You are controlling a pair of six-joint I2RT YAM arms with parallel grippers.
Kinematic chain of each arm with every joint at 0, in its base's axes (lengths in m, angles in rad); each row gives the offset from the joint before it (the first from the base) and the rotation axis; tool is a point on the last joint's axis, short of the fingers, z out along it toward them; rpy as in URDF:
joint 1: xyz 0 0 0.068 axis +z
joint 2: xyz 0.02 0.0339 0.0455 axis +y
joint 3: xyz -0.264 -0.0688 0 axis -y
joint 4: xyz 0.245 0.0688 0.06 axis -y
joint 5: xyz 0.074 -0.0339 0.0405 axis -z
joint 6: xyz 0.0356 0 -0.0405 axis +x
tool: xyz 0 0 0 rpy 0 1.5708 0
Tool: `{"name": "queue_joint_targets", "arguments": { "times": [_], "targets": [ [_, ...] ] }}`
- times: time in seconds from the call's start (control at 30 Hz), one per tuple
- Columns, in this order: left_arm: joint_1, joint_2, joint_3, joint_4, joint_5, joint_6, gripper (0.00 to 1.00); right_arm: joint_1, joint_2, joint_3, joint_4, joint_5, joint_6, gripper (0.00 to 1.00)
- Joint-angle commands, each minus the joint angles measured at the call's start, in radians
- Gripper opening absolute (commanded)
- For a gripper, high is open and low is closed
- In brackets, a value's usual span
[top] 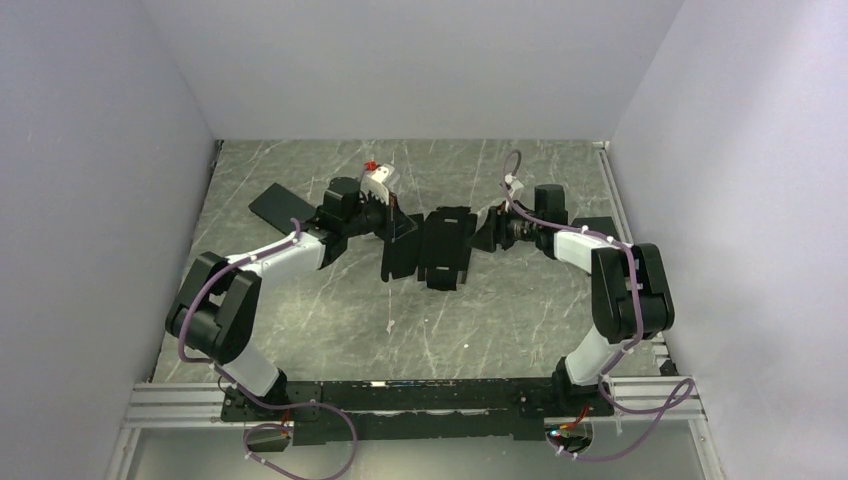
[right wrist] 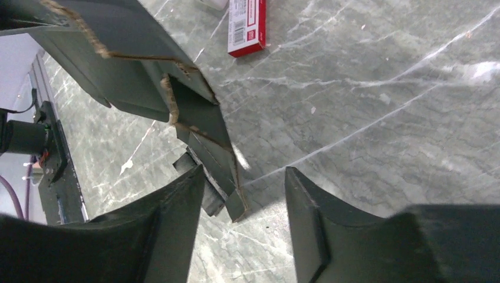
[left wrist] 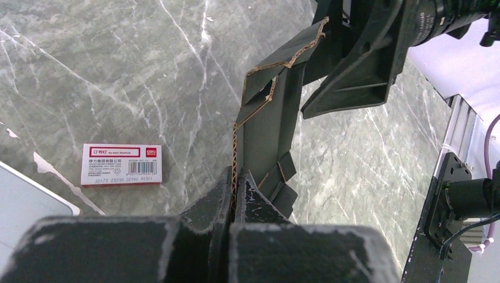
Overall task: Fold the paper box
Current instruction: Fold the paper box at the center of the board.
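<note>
The paper box (top: 445, 245), matte black die-cut cardboard with creased flaps, hangs part-folded between the two arms at mid-table. My left gripper (left wrist: 237, 177) is shut on the corrugated edge of one upright panel of the paper box (left wrist: 268, 118); in the top view it (top: 392, 225) sits at the box's left side. My right gripper (right wrist: 243, 171) is open at the box's right end (top: 482, 235). A notched flap of the paper box (right wrist: 203, 130) reaches down between its fingers, close to the left finger (right wrist: 177, 206), and neither finger presses on it.
A small white and red staples box (left wrist: 121, 165) lies on the marble table behind the left gripper, also seen in the right wrist view (right wrist: 246, 26). A flat black slab (top: 275, 205) lies at the back left. A white object's corner (left wrist: 29, 203) shows nearby.
</note>
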Motion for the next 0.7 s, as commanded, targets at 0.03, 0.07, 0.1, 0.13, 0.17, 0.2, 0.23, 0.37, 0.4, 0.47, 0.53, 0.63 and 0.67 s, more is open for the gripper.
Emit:
{"name": "queue_joint_targets", "arguments": {
  "times": [0.03,0.07,0.1,0.13,0.17,0.2,0.23,0.37,0.4,0.47,0.53,0.63,0.67],
  "targets": [
    [-0.003,-0.039,-0.015,0.071,0.043,0.015,0.00,0.010,0.017,0.032,0.075,-0.056,0.016,0.49],
    [-0.003,-0.038,-0.017,0.076,0.045,0.012,0.00,0.013,0.018,0.029,0.085,-0.067,0.018,0.45],
    [-0.002,-0.038,-0.019,0.078,0.050,0.010,0.00,0.020,0.019,0.030,0.085,-0.073,0.013,0.40],
    [-0.003,-0.036,-0.020,0.081,0.053,0.009,0.00,0.025,0.021,0.032,0.085,-0.078,0.006,0.36],
    [-0.003,-0.036,-0.022,0.082,0.057,0.006,0.00,0.027,0.021,0.036,0.084,-0.083,0.002,0.30],
    [-0.003,-0.037,-0.023,0.082,0.059,0.004,0.00,0.027,0.022,0.038,0.084,-0.085,-0.001,0.25],
    [-0.003,-0.038,-0.026,0.086,0.058,-0.001,0.00,0.028,0.019,0.036,0.086,-0.088,-0.001,0.20],
    [-0.003,-0.041,-0.041,0.112,0.054,-0.029,0.00,0.027,0.000,0.020,0.115,-0.086,0.018,0.00],
    [-0.003,-0.041,-0.045,0.120,0.049,-0.043,0.00,0.027,-0.012,0.014,0.122,-0.077,0.025,0.00],
    [0.000,-0.038,-0.051,0.135,0.031,-0.088,0.01,0.028,-0.053,-0.003,0.139,-0.032,0.045,0.00],
    [0.012,-0.034,-0.069,0.175,0.037,-0.155,0.14,0.028,-0.098,-0.018,0.135,0.029,0.040,0.00],
    [0.063,-0.024,-0.136,0.337,0.093,-0.308,0.38,0.025,-0.139,-0.033,0.128,0.044,0.010,0.00],
    [0.098,-0.018,-0.160,0.407,0.121,-0.367,0.43,0.025,-0.146,-0.032,0.120,0.021,-0.008,0.00]
  ]
}}
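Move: The paper box hangs between the hands, its left-hand edge already pinched in the left fingers. Its free right edge lies about 2 cm left of the open right hand, level with it. From the left hand that edge is some 11 cm right and 7 cm lower, with no offset ahead or back. The staples box lies on the table some 6 cm ahead, 2 cm left and 15 cm below the left hand; the white box lies about 9 cm ahead, 9 cm left and 14 cm below it. The half-open right hand eases about 1.5 cm left onto the box's free right edge, shutting its fingers until they pinch the cardboard, then rises about 2 cm with that edge held, drifting slightly back to the right. The left hand all but stays in place, keeping its pinch on the other edge until the right has its grip, then opens its fingers to about a third and starts a slight roll of some 5 degrees, the cardboard still standing between them. ##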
